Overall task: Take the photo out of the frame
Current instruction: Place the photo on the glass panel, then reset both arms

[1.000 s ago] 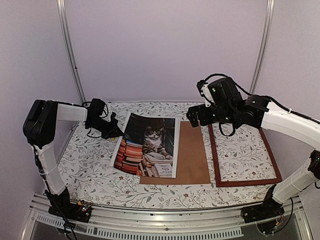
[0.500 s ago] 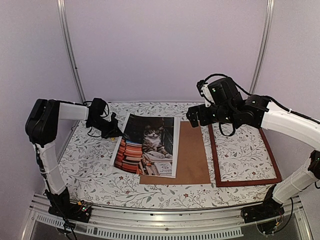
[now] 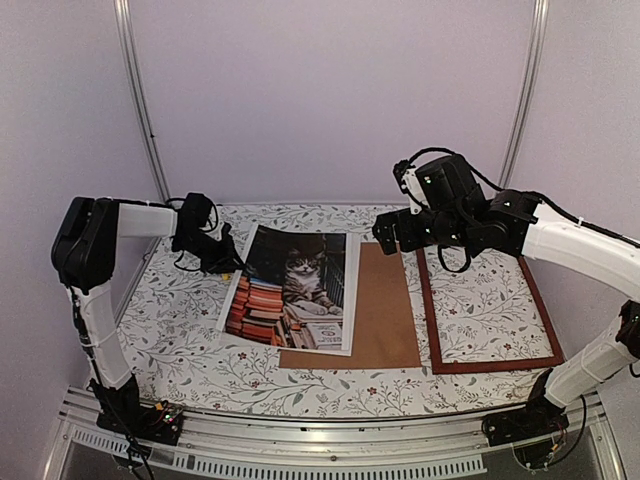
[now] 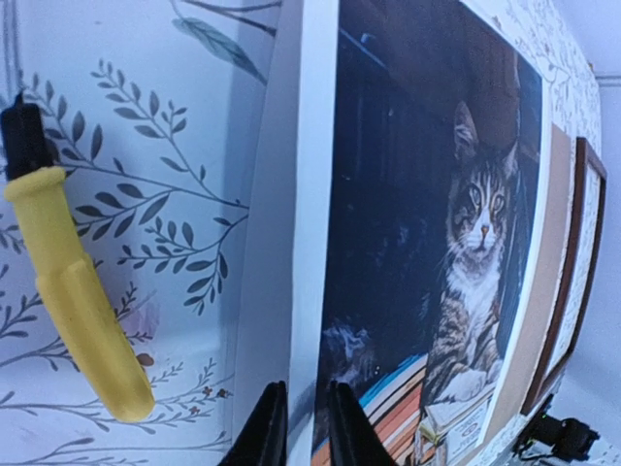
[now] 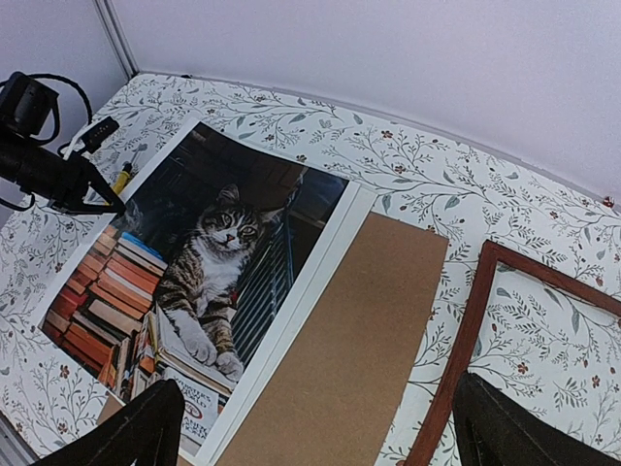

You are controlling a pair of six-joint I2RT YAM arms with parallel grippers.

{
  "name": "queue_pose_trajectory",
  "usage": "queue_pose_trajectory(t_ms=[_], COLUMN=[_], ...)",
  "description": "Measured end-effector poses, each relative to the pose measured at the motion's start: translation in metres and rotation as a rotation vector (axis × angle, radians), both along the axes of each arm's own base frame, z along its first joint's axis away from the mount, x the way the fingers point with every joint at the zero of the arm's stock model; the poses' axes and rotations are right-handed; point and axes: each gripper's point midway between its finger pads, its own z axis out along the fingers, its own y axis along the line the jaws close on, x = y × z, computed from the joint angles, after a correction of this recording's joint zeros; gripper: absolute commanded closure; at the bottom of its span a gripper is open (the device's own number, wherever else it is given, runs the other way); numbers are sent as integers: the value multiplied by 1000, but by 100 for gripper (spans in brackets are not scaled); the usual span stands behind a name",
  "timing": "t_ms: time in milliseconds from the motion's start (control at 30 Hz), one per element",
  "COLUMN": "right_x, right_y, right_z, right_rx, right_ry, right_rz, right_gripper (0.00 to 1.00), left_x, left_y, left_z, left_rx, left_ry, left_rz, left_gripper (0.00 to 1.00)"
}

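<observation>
The photo [image 3: 290, 290], a tabby cat among red-orange books with a white border, lies on the table, its right side over a brown backing board [image 3: 388, 312]. The dark wooden frame [image 3: 497, 364] lies apart at the right, bare tablecloth showing through it. My left gripper [image 3: 237, 267] is at the photo's far left edge. In the left wrist view its fingertips [image 4: 306, 427] stand slightly apart with the photo's [image 4: 437, 194] white border between them. My right gripper [image 5: 320, 427] hangs wide open and bare above the backing board [image 5: 359, 340] and the frame's [image 5: 466, 330] left rail.
A yellow-handled tool [image 4: 78, 301] lies on the flowered tablecloth just left of the photo. Metal posts [image 3: 140, 110] and lilac walls close the back and sides.
The left gripper has drawn the photo's far left corner slightly left and back, and its jaws have parted a little. The photo lies flatter. The right arm has not moved.
</observation>
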Motion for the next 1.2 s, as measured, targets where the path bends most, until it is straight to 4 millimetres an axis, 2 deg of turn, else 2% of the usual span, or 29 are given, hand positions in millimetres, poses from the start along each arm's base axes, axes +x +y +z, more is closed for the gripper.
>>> queue_pose_trajectory(t_ms=[233,400,567,800,1000,1200], right_x=[0,0,0,0,-3,-7], right_y=[0,0,0,0,-4,-14], right_z=[0,0,0,1,3,14], right_rx=[1,1,5,18,50,111], right_ry=[0,0,2,0,-12,-56], right_rz=[0,0,-2,-8,-19,-44], right_gripper=[1,1,1,1,1,1], left_x=[3,6,9,16,13,1], left_y=[5,9,12,8,-10,-33], left_z=[2,5,20,65,103,139], left_rx=[29,60,94,129,146,151], left_ry=[-9,-22,-51,-161,-262,-364], left_rz=[3,3,9,4,-33,-84], left_gripper=[43,1,1,1,1,1])
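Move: The left fingers pinch the slightly raised left border of the photo, whose middle lies about 12 cm to their right, 6 cm back and a few centimetres lower. The yellow screwdriver lies about 5 cm left and 4 cm farther out, on the table. The brown board's middle is some 23 cm right and 8 cm back. From the waiting right hand, the photo is roughly 17 cm left, 5 cm ahead and 26 cm below. The left fingers let go of the photo's left border, opening from nearly shut to fully wide while easing about a centimetre off to the left and slightly forward. The hand then lifts away quickly, some 14 cm up, drifting right late in the rise as the fingers tip up about 20 degrees towards forward. Near the end the open right hand starts a small rise and shift to its right. ##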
